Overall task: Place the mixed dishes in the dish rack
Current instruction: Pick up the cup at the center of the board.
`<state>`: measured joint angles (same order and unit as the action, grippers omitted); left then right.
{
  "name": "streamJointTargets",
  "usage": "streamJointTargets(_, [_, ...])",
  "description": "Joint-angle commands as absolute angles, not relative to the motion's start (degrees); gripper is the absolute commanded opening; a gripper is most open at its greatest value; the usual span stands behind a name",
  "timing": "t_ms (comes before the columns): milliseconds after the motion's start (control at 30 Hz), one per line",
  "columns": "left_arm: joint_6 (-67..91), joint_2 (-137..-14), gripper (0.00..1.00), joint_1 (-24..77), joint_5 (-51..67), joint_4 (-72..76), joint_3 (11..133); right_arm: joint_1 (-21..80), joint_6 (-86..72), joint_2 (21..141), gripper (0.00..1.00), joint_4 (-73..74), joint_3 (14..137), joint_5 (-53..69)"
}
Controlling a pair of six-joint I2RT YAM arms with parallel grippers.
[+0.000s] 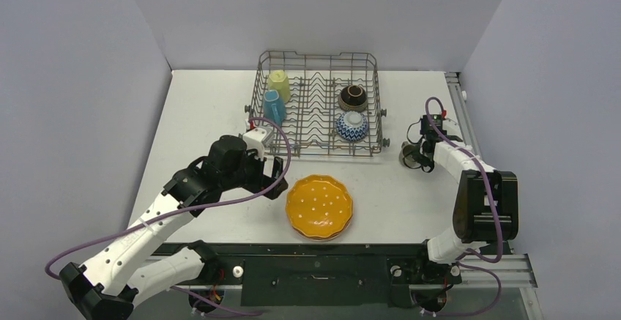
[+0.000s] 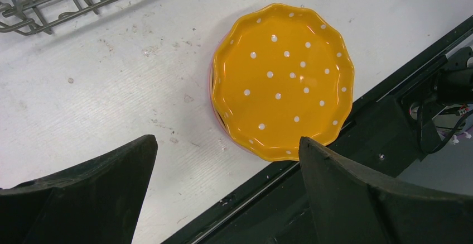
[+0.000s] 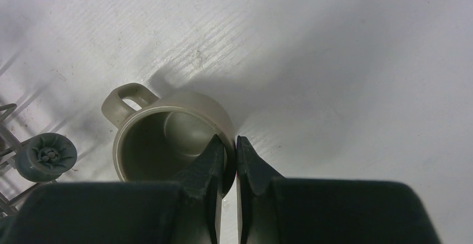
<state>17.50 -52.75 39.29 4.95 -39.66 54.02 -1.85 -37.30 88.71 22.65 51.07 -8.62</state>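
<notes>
The grey wire dish rack [image 1: 320,142] stands at the back of the table. It holds a pale-yellow mug [image 1: 279,84], a blue mug [image 1: 274,106], a dark brown bowl [image 1: 352,97] and a blue-white patterned bowl [image 1: 351,125]. An orange dotted plate [image 1: 319,206] [image 2: 283,80] tops a small stack near the front edge. My left gripper [image 1: 272,179] [image 2: 227,146] is open, just left of that stack. A grey mug [image 3: 167,135] [image 1: 407,154] stands upright on the table right of the rack. My right gripper [image 3: 229,143] is shut on its rim, one finger inside and one outside.
A small rack wheel [image 3: 46,154] sits close to the grey mug's left. The table's black front rail [image 2: 346,166] runs just beyond the plate stack. The side walls stand near both table edges.
</notes>
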Motion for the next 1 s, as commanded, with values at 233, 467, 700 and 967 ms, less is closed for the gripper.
streamJointTargets(233, [16.9, -52.8, 0.96, 38.6, 5.4, -37.5, 54.3, -2.2, -37.3, 79.4, 0.0, 22.8, 50.2, -8.0])
streamJointTargets(467, [17.3, -52.6, 0.96, 37.4, 5.7, -37.2, 54.2, -2.2, -37.7, 69.9, 0.0, 24.5, 47.0, -6.5])
streamJointTargets(700, [17.8, -52.0, 0.96, 37.0, 7.0, -36.7, 54.0, -1.7, -38.5, 59.5, 0.0, 27.4, 45.6, -3.7])
streamJointTargets(967, [19.5, -50.1, 0.96, 36.3, 9.4, -33.9, 53.4, 0.3, -40.6, 50.0, 0.0, 30.5, 46.4, -0.6])
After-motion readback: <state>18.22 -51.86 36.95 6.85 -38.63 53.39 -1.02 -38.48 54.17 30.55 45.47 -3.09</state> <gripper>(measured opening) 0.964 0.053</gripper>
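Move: The right fingers are already pinching the cup by its right wall; its middle sits about 3 cm left of that hand, 1 cm ahead and 3 cm below. From that hand the blue-patterned bowl in the rack is some 21 cm left and 10 cm ahead, and the black bowl about 22 cm left and 19 cm ahead. From the idle left hand, the cup is roughly 39 cm right, 14 cm ahead and 18 cm lower. Right hand lifts the pinched cup about 12 cm, easing back 5 cm, fingertips tilting up some 20 degrees. ##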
